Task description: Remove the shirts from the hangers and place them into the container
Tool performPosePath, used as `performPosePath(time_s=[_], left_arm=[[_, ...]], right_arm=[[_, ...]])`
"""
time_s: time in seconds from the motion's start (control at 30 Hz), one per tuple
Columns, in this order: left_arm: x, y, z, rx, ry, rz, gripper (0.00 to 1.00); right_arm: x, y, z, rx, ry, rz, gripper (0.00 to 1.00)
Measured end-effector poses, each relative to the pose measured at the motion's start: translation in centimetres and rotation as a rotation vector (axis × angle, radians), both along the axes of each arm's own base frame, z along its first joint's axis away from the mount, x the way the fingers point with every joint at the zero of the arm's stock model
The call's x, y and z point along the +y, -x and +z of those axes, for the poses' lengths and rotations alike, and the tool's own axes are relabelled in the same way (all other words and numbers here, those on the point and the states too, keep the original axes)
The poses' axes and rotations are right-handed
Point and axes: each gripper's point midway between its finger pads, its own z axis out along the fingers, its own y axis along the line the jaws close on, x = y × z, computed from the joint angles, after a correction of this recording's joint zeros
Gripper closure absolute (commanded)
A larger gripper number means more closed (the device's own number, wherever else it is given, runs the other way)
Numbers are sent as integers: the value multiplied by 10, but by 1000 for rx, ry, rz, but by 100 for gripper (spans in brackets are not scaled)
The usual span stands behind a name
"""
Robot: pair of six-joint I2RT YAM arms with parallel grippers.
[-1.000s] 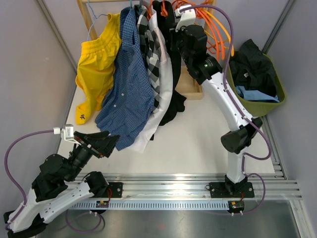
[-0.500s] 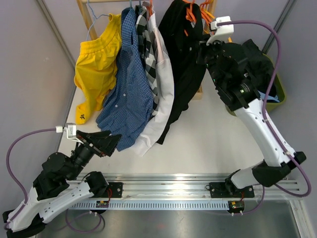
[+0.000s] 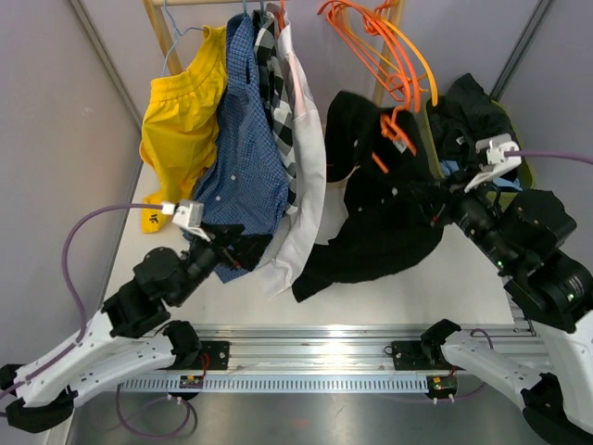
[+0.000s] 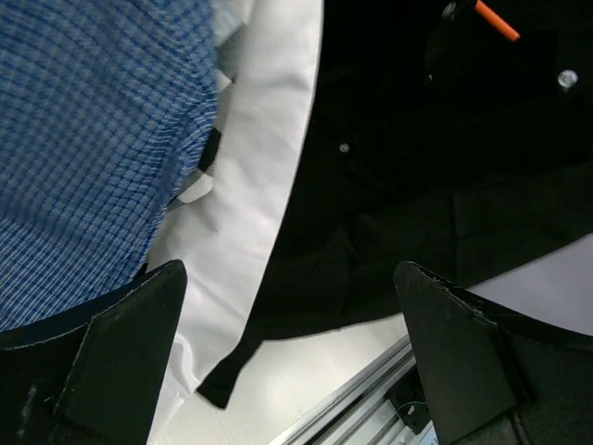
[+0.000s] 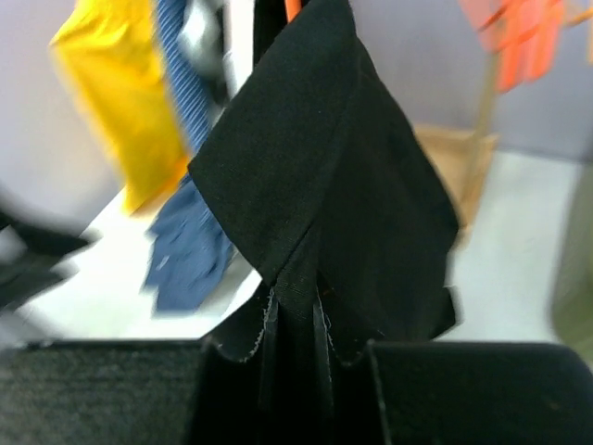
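Observation:
My right gripper (image 3: pixel 441 204) is shut on the black shirt (image 3: pixel 371 218); in the right wrist view a fold of the black shirt (image 5: pixel 324 185) is pinched between the jaws of the right gripper (image 5: pixel 292 371). The shirt hangs low over the table, with an orange hanger (image 3: pixel 397 132) still in its collar. My left gripper (image 3: pixel 246 248) is open, with nothing between its fingers (image 4: pixel 120 352), at the hems of the dark blue check shirt (image 3: pixel 243 158) and white shirt (image 3: pixel 306 176). The olive-green container (image 3: pixel 524 162) is at the right, partly behind my right arm.
A pair of yellow shorts (image 3: pixel 181 130) and a black-and-white check shirt (image 3: pixel 278 102) hang on the wooden rack (image 3: pixel 162 37). Empty orange hangers (image 3: pixel 384 46) hang at the rack's right end. Dark cloth (image 3: pixel 468 107) lies in the container. A metal rail (image 3: pixel 315 338) runs along the near edge.
My right arm has swung right and toward the near edge, pulling the black shirt and its hanger off the rack. My left arm has reached forward to the hanging shirts' hems.

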Motion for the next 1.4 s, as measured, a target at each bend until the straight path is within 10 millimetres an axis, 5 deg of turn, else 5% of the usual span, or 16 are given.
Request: performPosePath(time_s=[0.3, 0.43, 0.57, 0.97, 1.4], left_arm=[[-88, -24, 10, -29, -64, -165, 1], [-114, -12, 35, -97, -22, -246, 1], [-134, -3, 64, -163, 40, -300, 1], [-172, -12, 56, -165, 78, -347, 1], [-182, 4, 77, -153, 202, -409, 1]], right_arm=[[37, 79, -72, 293, 44, 402, 100], [38, 102, -104, 415, 50, 467, 100], [40, 117, -112, 457, 26, 514, 100], [48, 125, -111, 475, -26, 568, 100], [50, 102, -124, 484, -73, 468, 100]])
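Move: The orange hanger in the black shirt is about 25 cm to the left hand's right, 15 cm ahead and some 13 cm higher. From that hand the white shirt hangs about 8 cm right and 13 cm ahead, the blue checked shirt 2 cm left and 15 cm ahead, both roughly level with it. The hanger is about 10 cm ahead and 5 cm left of the right hand, near its height; the green container is 22 cm right and 25 cm ahead of the right hand, well below. Keep the right gripper shut on the black shirt and bring it back and down about 12 cm each way, drifting left, tipping it down and turning it counter-clockwise nearly 30 degrees. Meanwhile sweep the wide-open left gripper some 18 cm right towards the hanger, rising as it goes and turning clockwise; stop short of closing. ##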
